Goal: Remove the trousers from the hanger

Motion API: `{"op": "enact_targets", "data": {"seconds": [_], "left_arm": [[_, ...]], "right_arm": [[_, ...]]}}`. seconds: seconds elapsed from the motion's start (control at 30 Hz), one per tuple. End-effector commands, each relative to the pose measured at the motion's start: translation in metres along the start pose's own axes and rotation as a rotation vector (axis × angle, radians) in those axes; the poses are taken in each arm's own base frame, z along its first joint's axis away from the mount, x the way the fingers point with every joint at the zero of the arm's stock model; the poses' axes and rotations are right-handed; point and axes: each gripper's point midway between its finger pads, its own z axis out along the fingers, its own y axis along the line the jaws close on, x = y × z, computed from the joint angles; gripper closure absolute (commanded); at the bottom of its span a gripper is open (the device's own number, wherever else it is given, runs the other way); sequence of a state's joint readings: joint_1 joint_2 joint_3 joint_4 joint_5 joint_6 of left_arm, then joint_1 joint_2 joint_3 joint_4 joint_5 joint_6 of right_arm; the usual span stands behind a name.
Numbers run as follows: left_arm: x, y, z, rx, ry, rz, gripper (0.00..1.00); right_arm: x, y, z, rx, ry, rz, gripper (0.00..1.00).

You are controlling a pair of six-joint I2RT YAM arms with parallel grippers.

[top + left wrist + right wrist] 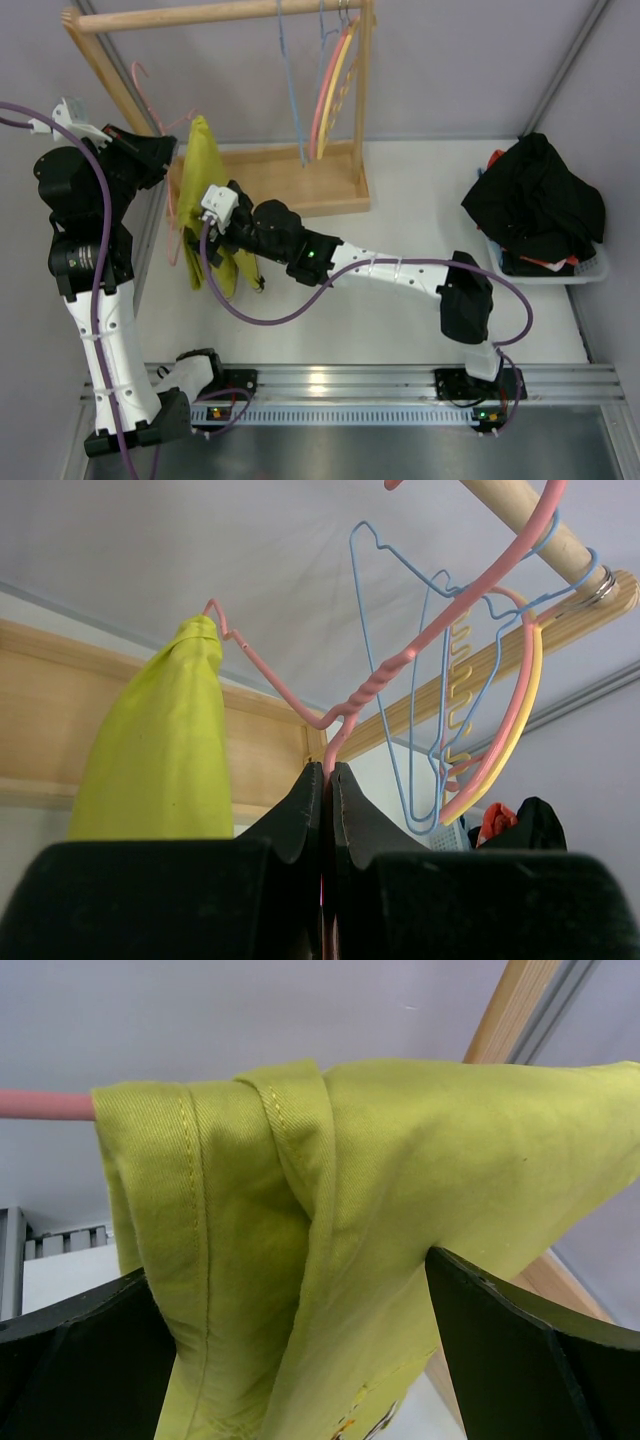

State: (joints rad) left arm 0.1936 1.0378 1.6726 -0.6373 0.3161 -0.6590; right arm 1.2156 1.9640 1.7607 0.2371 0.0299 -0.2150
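Observation:
The yellow-green trousers (203,160) hang folded over the bar of the thin pink wire hanger (140,75), held up at the left beside the wooden rack. My left gripper (328,770) is shut on the hanger (385,670) just below its twisted neck, with the trousers (160,750) draped to the left. My right gripper (285,1265) is open wide, its two fingers on either side of the hanging trousers (330,1210). The pink bar (45,1105) sticks out of the fabric at the left. In the top view the right gripper (200,222) sits against the cloth.
A wooden rack (290,180) with a top rail (220,14) stands at the back, carrying blue wire hangers (290,80) and thicker pink-and-yellow hangers (335,90). A black clothing heap (535,205) fills a basket (590,270) at the right.

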Motion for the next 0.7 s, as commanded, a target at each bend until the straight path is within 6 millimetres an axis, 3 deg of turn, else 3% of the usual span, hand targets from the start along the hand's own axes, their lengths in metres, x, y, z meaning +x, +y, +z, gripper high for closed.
{"op": "enact_targets", "data": {"seconds": [0.0,0.17,0.43,0.67], "left_arm": [[-0.042,-0.042,-0.016,0.142,-0.167,0.052,1.00],[-0.042,-0.042,-0.016,0.142,-0.167,0.053,1.00],[-0.042,-0.041,-0.015,0.141,-0.164,0.056,1.00],[-0.041,-0.040,-0.014,0.138,-0.163,0.061,1.00]], "right_arm": [[-0.045,-0.009,-0.013,0.042,-0.084,0.036,0.01],[-0.035,-0.033,-0.009,0.148,-0.070,-0.009,0.08],[-0.026,-0.031,-0.021,0.106,-0.069,-0.071,0.26],[-0.027,-0.029,-0.027,0.078,-0.071,-0.092,0.54]]}}
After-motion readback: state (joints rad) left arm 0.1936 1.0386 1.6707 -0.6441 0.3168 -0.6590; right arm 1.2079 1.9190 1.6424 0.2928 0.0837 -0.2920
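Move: Between the right hand's open fingers hangs a fold of the trousers; their middle lies some 6 cm ahead, 2 cm left and 4 cm below the hand. The pink hanger carrying them is about 2 cm ahead, 5 cm left and 8 cm up. The wooden tray lies roughly 25 cm ahead, 9 cm right and 30 cm down. From the left hand, the trousers' middle is about 5 cm ahead, 2 cm right and 20 cm below. Easing forward about 1.5 cm with the fingers wide, the right hand then sinks some 2 cm below the waistband while drawing about 2 cm to the right, and closes its fingers to roughly half around the hanging fold of the trousers. The left hand stays put, keeping its pinch on the pink hanger to hold it against this work. ##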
